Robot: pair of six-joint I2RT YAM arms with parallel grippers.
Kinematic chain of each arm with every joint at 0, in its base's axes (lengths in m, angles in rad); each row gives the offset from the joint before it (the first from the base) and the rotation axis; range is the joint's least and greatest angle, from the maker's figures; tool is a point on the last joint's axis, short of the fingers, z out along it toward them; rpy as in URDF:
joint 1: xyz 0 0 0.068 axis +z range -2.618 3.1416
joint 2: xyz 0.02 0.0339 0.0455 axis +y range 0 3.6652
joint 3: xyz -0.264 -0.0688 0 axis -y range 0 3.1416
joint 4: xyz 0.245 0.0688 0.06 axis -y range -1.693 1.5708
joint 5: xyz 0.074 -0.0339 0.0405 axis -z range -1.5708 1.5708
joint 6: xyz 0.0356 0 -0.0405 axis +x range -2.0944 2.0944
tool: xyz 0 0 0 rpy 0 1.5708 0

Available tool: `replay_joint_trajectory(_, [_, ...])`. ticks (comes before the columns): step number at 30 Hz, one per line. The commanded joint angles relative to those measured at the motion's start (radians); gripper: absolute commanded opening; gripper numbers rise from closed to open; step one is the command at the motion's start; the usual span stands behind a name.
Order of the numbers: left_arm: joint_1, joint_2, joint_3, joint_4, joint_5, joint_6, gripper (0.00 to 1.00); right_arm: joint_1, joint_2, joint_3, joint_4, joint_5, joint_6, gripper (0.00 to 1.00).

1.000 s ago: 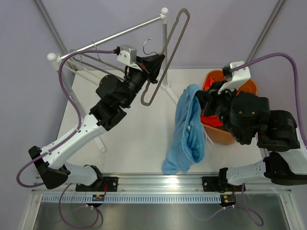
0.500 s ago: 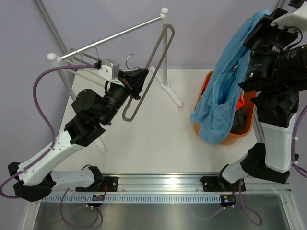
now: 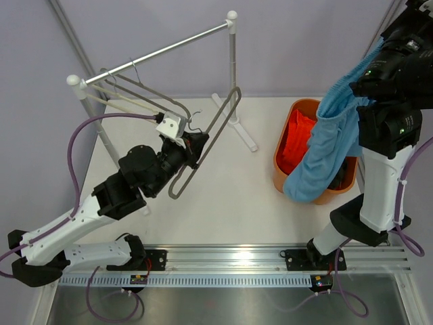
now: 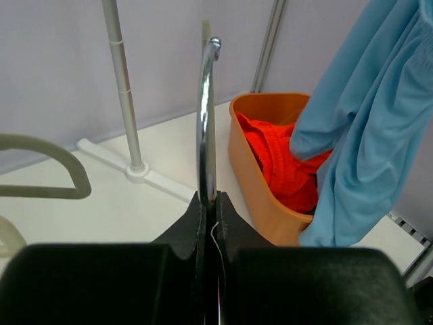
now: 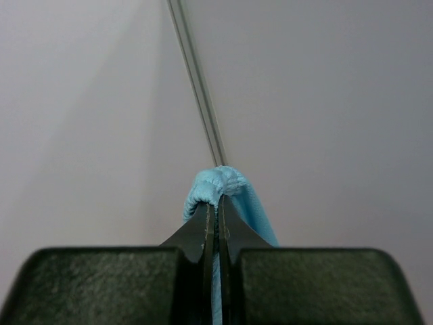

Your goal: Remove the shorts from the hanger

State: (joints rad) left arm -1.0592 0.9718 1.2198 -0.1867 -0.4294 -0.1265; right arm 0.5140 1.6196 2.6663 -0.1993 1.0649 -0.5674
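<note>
My left gripper [image 3: 196, 146] is shut on the metal hook [image 4: 206, 115] of a bare grey hanger [image 3: 224, 125], held well above the table, off the rail. High at the right, my right gripper [image 3: 376, 59] is shut on the waistband of the light blue shorts [image 3: 323, 159], which hang down over the orange bin [image 3: 279, 157]. The wrist view shows the blue shorts [image 5: 223, 186] bunched between the closed fingers of the right gripper [image 5: 218, 206]. Bright orange shorts [image 3: 298, 139] lie inside the bin. The left gripper [image 4: 210, 200] faces the bin [image 4: 252, 169] and the hanging blue shorts [image 4: 365, 135].
A white clothes rack with a metal rail [image 3: 162, 51] stands at the back left, with more bare hangers [image 3: 135, 91] on it. Its foot [image 3: 233, 122] rests on the table behind the held hanger. A dark cloth [image 3: 342, 172] shows in the bin.
The right arm lifted the blue shorts up and right, so they hang over the bin. The left arm lowered the bare hanger away from the rail, toward the table.
</note>
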Motion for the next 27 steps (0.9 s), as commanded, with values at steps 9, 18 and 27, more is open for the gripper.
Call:
replay_joint_trajectory(9, [-0.027, -0.065, -0.082, -0.080, -0.055, -0.053, 0.00, -0.282, 0.135, 0.101, -0.140, -0.275, 0.349, 0.00])
replay_joint_trajectory(18, [-0.028, -0.084, -0.126, -0.108, -0.094, -0.027, 0.00, -0.333, 0.227, 0.073, -0.238, -0.388, 0.509, 0.00])
replay_joint_trajectory(27, [-0.027, -0.096, -0.166, -0.102, -0.097, -0.024, 0.00, -0.396, 0.085, -0.266, -0.416, -0.332, 0.733, 0.00])
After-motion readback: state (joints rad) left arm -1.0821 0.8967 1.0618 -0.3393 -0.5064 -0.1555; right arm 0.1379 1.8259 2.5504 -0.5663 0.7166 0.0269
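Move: The orange bin, where the right hand is taking the blue shorts, has its middle about 9 cm ahead of that hand, 9 cm to its left and some 60 cm below. Inside, the red shorts lie roughly 12 cm ahead and 14 cm left of the hand, the dark green shorts about 4 cm ahead and straight below. From the left hand, the bin is some 14 cm ahead, 36 cm to the right and 30 cm lower. Still pinching the blue shorts by their upper end, the right hand drifts slightly right, then swings some 18 cm forward high over the bin, sinking ever faster, about 13 cm in all, its fingers tipping down roughly 15 degrees. The left hand keeps its grip on the empty hanger, easing down about 8 cm and tipping its fingers a little downward. ##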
